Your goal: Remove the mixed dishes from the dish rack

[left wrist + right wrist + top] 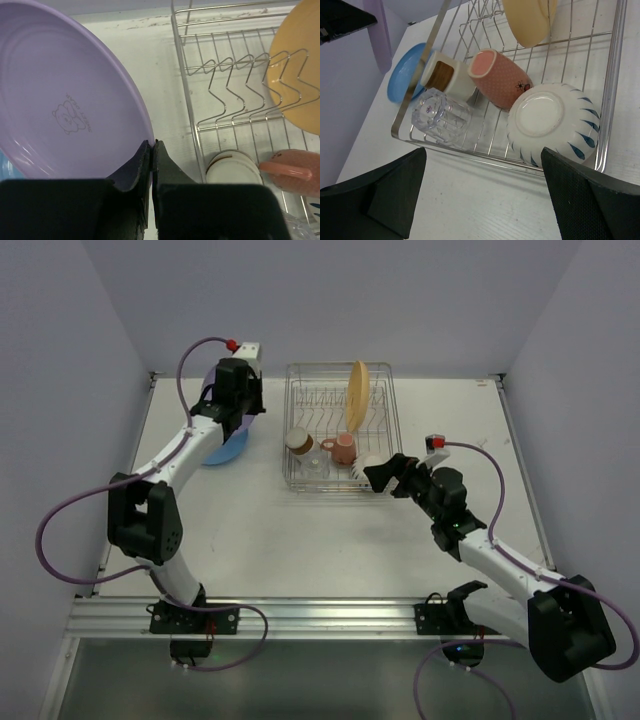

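Observation:
My left gripper (151, 147) is shut on the rim of the purple plate (60, 90), holding it left of the dish rack (186, 95), over the blue plate (225, 448) on the table. In the rack (340, 425) the yellow-orange plate (357, 395) stands in the prongs. The brown cup (445, 75), pink mug (500, 77), clear glass (442, 117) and white cup (547, 120) lie along the rack's near side. My right gripper (485, 195) is open just outside the rack's near edge, in front of the white cup, with nothing between its fingers.
The rack's wire rim (607, 100) runs between my right gripper and the cups. Walls close the table at the back and both sides. Bare table (300, 540) lies in front of the rack.

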Robot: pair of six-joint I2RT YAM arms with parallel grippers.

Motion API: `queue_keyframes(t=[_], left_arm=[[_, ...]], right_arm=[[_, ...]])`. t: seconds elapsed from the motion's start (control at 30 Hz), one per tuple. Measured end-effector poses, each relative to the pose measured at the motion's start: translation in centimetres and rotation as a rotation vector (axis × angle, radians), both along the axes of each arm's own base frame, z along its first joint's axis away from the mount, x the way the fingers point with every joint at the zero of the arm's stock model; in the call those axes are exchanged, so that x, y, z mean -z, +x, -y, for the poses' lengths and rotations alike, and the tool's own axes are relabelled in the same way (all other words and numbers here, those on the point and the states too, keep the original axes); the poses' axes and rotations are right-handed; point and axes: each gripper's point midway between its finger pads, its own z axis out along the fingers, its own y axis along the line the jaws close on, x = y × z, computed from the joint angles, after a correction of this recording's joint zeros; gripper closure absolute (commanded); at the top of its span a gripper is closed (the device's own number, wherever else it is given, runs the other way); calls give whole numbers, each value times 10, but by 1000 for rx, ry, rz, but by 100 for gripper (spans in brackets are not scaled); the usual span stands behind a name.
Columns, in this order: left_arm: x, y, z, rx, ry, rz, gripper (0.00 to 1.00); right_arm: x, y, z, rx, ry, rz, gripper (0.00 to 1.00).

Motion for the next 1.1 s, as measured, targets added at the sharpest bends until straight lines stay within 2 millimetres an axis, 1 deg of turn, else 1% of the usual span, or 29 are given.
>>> queue_keyframes(t=[0.13,0.23,0.3,0.4,0.67,0.8,1.0,1.1], left_arm=[[4,0,-12,-37,39,-9,100],[5,1,-18,-54,71,-5,100],[10,3,-22,-62,94,-10,100],[24,5,-27,-78,129,-37,100],[80,1,-44,-115,255,-171,100],[93,-2,-50,-131,290,-205,100],[99,-2,-60,-155,347,-220,100],[111,-3,-63,-158,370,-243,100]], right_arm=[[-1,0,0,-1,-2,1,1],[0,0,0,-4,-4,-1,1],[0,0,-1,-7,-5,-1,1],[0,0,-3,-17,-3,-2,1],[2,0,-5,-28,-5,-12,1],[4,1,-6,-31,-7,-21,1],[4,1,-7,-36,-6,-21,1],[4,1,-7,-36,-7,-22,1]])
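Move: The left hand holds the purple plate by its right rim; the blue plate it is being taken to lies flat about 13 cm to the hand's left, 2 cm farther out and some 20 cm below. The white mug in the rack is roughly 12 cm to its right, 4 cm back and 13 cm down; the yellow plate stands about 30 cm right, 7 cm farther out and 10 cm down. From the right hand, the blue plate is some 19 cm ahead, 48 cm left and 15 cm below. Still pinching the purple plate by its right rim, the left hand eases left first, then sinks mostly straight down as it keeps drifting left, bringing the plate towards the blue one: about 11 cm down and 6 cm left in all. The wrist rolls some 20 degrees, left side rising, while the fingers tip further down and stay shut. ##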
